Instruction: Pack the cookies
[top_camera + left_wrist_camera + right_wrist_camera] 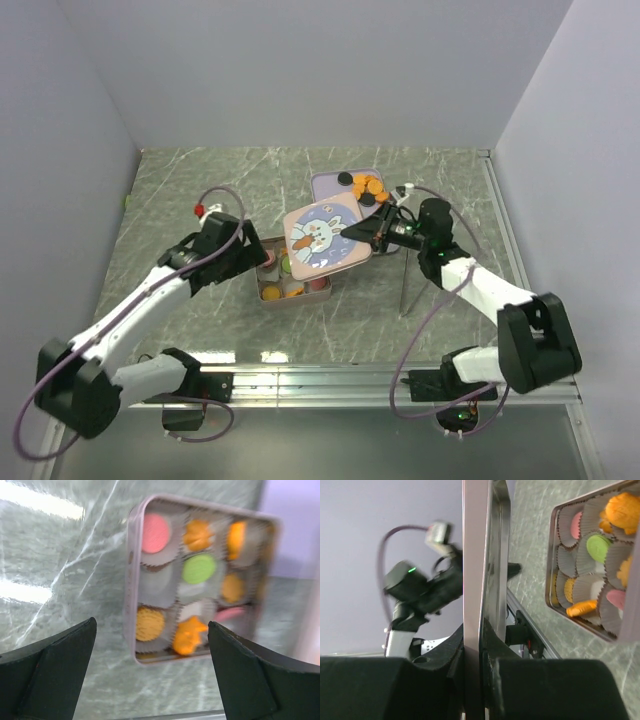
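Note:
The square tin sits open on the table, with orange, pink and green cookies in paper cups inside it. My left gripper hangs open just left of the tin, its fingers spread wide at the tin's left edge with nothing between them. My right gripper is shut on the right edge of the rabbit-picture lid, which hangs tilted over the tin's far right part. In the right wrist view the lid is edge-on between the jaws. More cookies lie on the lavender tray behind.
Thin metal rods stand on the table under the right arm. An aluminium rail runs along the near edge. Walls close the table on the left, back and right.

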Action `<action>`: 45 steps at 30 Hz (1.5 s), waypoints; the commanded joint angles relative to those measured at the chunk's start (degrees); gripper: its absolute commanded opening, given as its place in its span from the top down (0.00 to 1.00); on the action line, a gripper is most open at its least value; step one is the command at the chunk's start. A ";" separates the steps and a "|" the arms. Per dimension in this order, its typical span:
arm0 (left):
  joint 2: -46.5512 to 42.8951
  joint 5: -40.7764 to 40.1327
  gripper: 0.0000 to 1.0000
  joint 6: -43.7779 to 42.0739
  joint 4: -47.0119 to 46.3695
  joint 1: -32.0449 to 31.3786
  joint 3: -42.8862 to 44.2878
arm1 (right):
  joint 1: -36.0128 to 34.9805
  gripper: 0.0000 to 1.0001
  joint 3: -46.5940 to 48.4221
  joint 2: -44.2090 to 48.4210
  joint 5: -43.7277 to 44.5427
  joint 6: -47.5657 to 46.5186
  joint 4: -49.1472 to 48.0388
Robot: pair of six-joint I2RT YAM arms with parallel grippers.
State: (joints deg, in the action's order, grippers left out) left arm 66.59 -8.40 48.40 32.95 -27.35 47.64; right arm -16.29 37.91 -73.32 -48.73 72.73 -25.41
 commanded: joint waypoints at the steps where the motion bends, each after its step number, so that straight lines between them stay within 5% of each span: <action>1: -7.25 -3.99 0.00 4.41 3.26 0.19 3.25 | -3.03 1.00 -0.21 -4.28 1.18 4.26 -13.95; 8: -21.04 6.28 0.01 8.72 -6.83 1.16 -3.94 | -7.25 1.00 2.07 -14.46 2.59 7.68 -22.04; 13: -22.73 11.03 0.01 8.56 -12.20 2.04 -10.19 | -10.42 1.00 4.01 -18.96 5.21 9.45 -25.74; 26: -17.82 24.56 0.01 5.83 -22.31 13.55 -19.95 | -16.84 1.00 5.59 -23.62 12.34 10.86 -26.01; 45: -0.85 29.59 0.04 0.65 -32.60 17.07 -21.19 | -19.30 1.00 8.23 -27.14 16.73 2.77 -12.04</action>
State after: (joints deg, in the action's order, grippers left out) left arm 64.07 20.12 51.72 3.62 -10.52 25.85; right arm -35.03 44.69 -100.27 -32.99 77.69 -37.74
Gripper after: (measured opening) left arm 0.969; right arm 0.175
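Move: The cookie box lies some 20 cm to the right hand's left, level with it fore and aft, and about 17 cm below. The lid hangs from that hand, its middle about 10 cm to the left. The purple tray is roughly 17 cm ahead of the hand, 3 cm left and 19 cm below. From the open left hand, the box's middle is about 2 cm ahead, 10 cm right and 7 cm lower; the lid's middle is some 20 cm right, 2 cm ahead and 9 cm higher. The lid, still pinched by its right edge, is carried about 11 cm left by the right hand and lowered some 10 cm onto the box, steeply at first, then mostly level, then almost straight down. The left hand, fingers wide, rises about 9 cm, then sinks to 4 cm below its start beside the lid's left edge, rolling some 25 degrees so its fingers point more to the right. ##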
